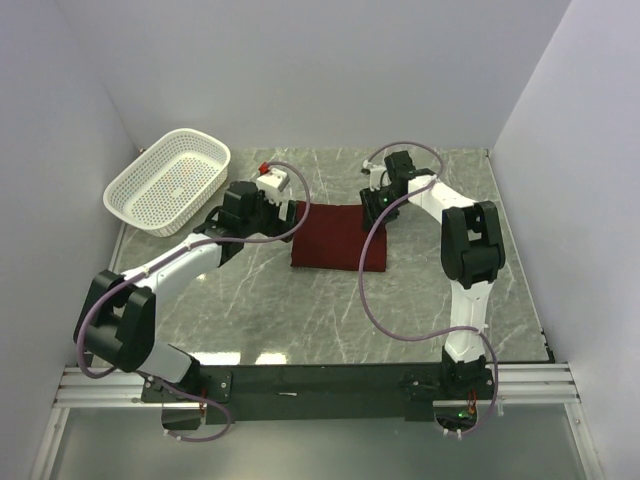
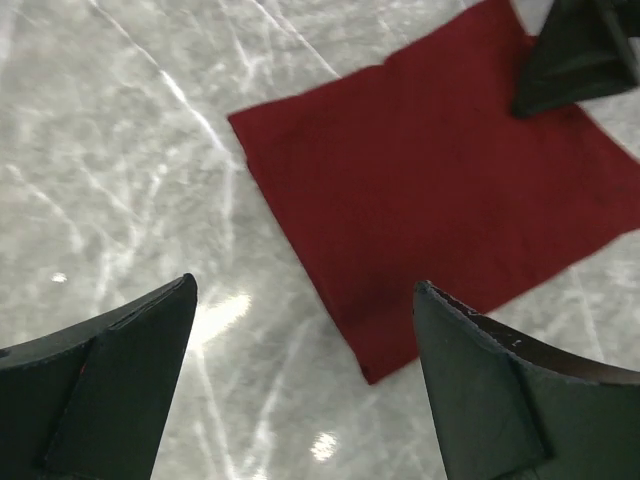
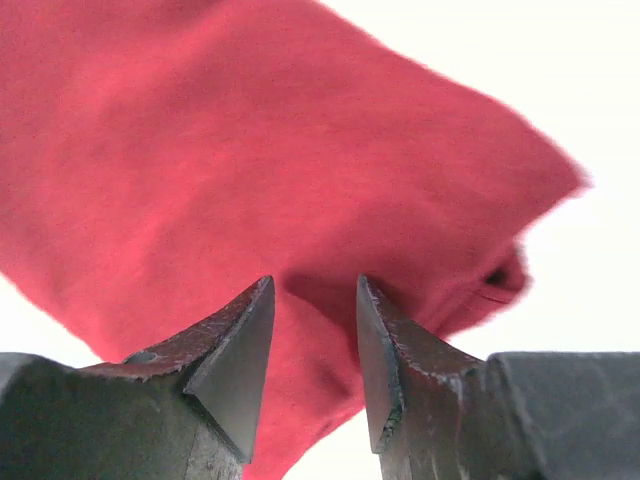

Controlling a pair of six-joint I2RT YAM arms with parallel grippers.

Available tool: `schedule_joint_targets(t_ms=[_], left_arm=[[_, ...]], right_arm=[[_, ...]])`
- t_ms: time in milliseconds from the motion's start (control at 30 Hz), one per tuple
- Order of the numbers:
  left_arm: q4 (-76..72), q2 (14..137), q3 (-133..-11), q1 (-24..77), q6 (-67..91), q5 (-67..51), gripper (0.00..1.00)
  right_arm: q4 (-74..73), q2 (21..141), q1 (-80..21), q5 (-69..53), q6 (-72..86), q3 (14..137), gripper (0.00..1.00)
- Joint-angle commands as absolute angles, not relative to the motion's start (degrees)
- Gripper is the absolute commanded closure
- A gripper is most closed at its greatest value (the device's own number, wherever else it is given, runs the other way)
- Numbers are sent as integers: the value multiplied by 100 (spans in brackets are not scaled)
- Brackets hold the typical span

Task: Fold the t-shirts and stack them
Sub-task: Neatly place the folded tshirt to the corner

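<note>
The dark red t-shirt (image 1: 335, 238) lies folded into a flat rectangle in the middle of the marble table. My left gripper (image 1: 288, 216) hovers just off the shirt's left edge. In the left wrist view its jaws (image 2: 305, 285) stand wide open over bare marble, with one corner of the t-shirt (image 2: 430, 190) between them and nothing held. My right gripper (image 1: 381, 207) is over the shirt's far right corner. In the right wrist view its jaws (image 3: 315, 280) stand a little apart just above the red cloth (image 3: 250, 150), which is creased in the gap. The right gripper's dark tip (image 2: 580, 50) shows in the left wrist view.
A white perforated basket (image 1: 140, 163) stands empty at the far left corner of the table. Pale walls close in the left, back and right sides. The arms' purple cables (image 1: 365, 290) loop over the marble in front of the shirt.
</note>
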State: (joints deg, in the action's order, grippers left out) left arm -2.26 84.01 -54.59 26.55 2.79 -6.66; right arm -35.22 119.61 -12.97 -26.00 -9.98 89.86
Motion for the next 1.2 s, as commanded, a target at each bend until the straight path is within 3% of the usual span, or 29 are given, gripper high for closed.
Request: schedule_joint_targets(t_ms=[0, 333, 533, 700, 1167], left_arm=[[-483, 8182, -5370, 2663, 720, -1098, 6], [-281, 8535, -5449, 2663, 941, -1267, 9], [-263, 8218, -5423, 2567, 1239, -1124, 6], [-290, 8236, -5335, 2531, 1634, -1345, 6], [-334, 7278, -4553, 2514, 1898, -1274, 6]], right_arm=[[-3112, 11725, -1239, -1725, -668, 8895, 54], [-3340, 11656, -835, -1379, -720, 8913, 53], [-3226, 11057, -703, -2292, -607, 8517, 38], [-3225, 11223, -703, -2865, -370, 8420, 37], [-3147, 11882, -791, -2698, 597, 8499, 32]])
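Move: The folded t-shirt lies with its middle about 7 cm to the right hand's left, 2 cm nearer the base and 2 cm below, so that hand hovers low near its right edge. From the left hand, the t-shirt's middle is about 12 cm to the right, 3 cm ahead and 13 cm down; the empty white basket is some 27 cm to the left, 13 cm ahead and 9 cm below. Right hand sweeps about 6 cm right, opening, then 3 left to the t-shirt's edge; left hand backs away. ##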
